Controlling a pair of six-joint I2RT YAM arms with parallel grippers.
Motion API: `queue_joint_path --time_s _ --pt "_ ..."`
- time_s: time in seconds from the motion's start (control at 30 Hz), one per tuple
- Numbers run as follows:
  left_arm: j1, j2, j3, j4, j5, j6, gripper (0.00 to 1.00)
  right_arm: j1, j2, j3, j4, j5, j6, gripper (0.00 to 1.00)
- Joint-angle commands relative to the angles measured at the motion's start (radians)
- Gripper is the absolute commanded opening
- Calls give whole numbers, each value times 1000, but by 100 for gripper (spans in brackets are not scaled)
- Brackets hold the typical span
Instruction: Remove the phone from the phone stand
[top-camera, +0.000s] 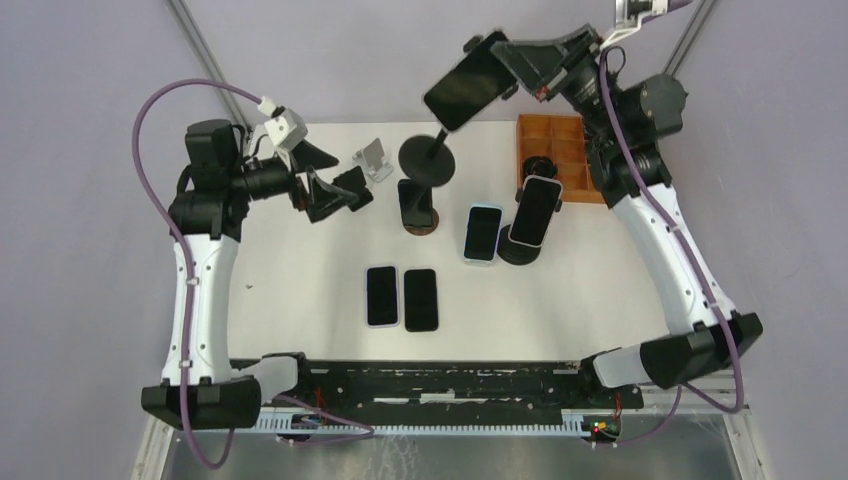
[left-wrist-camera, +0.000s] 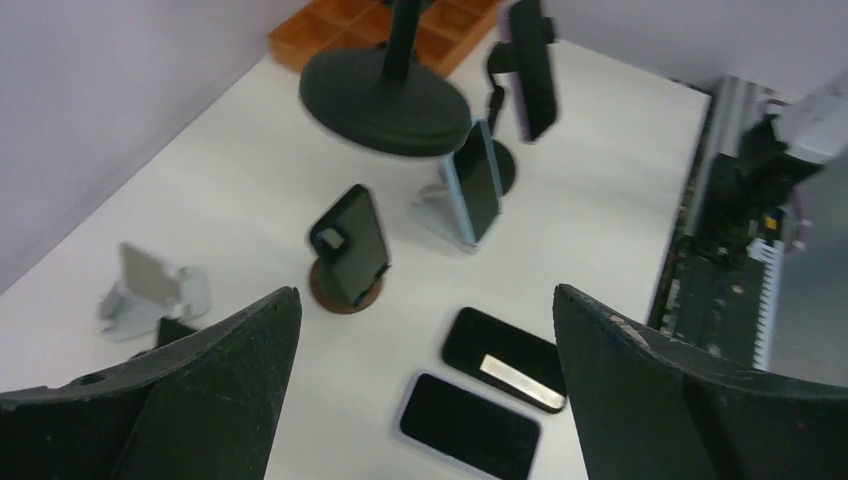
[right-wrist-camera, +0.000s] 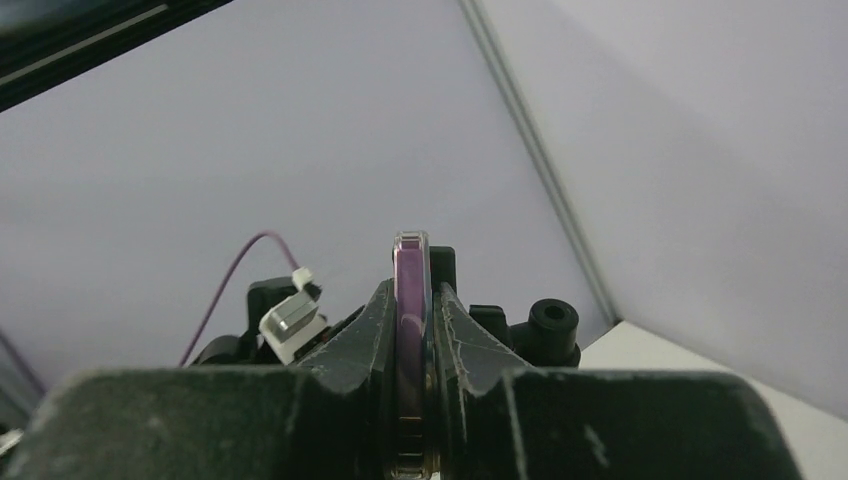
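My right gripper (top-camera: 508, 72) is raised high at the back and is shut on the edges of a phone (top-camera: 465, 80) with a dark screen and a purple rim (right-wrist-camera: 410, 285). The phone is at the top of the tall black phone stand (top-camera: 430, 160), which has a round base (left-wrist-camera: 385, 90). In the right wrist view a black clamp part and a knob (right-wrist-camera: 553, 325) show just behind the phone; I cannot tell whether they touch it. My left gripper (top-camera: 335, 190) hovers over the left of the table, open, with nothing between its fingers (left-wrist-camera: 425, 290).
Two phones lie flat (top-camera: 383, 296) (top-camera: 421, 299) in the middle. A blue-cased phone (top-camera: 483, 232) and a light-rimmed phone (top-camera: 535, 210) lean on small stands. A dark stand on a brown disc (top-camera: 418, 205), an empty white stand (top-camera: 375, 160) and an orange tray (top-camera: 560, 150) stand further back.
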Motion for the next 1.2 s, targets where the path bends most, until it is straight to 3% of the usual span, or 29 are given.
queue_joint_path --time_s 0.0,0.37,0.5,0.8,0.9,1.07,1.17 --pt "-96 -113 -88 24 171 -29 100 60 -147 -203 190 -43 178 0" --pt "-131 -310 -255 23 255 -64 100 358 -290 -429 176 5 179 0" --pt "-132 -349 -281 12 265 -45 100 466 -317 -540 278 22 198 0" --pt "-132 -363 -257 -311 329 261 100 610 -251 -508 356 14 215 0" --pt "-132 -354 -255 -456 333 438 100 627 -221 -470 369 -8 222 0" --pt "-133 -334 -201 -699 310 713 100 629 -218 -417 261 -33 129 0" --pt "-133 -346 -186 -716 286 715 100 628 -204 -363 146 -53 37 0"
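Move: For the empty, wide-open left hand, the held phone in its stand is about 21 cm to the right, 5 cm ahead and 17 cm higher. From this hand, the purple-edged phone on the table is 9 cm back, 4 cm right and 37 cm below, the black phone 10 cm back, 13 cm right. The right hand, gripping the held phone's edge, has the left gripper some 27 cm left, 6 cm back and 21 cm below. Back towards the robot and to its left, the right hand carries the phone and its stand some 20 cm back, 17 cm left and 16 cm down, turning about 40 degrees counter-clockwise with its grip kept. The left hand draws back nearly 20 cm, slightly right and down, turning clockwise to meet it, jaws staying wide around the phone's lower end; contact there can't be made out. ##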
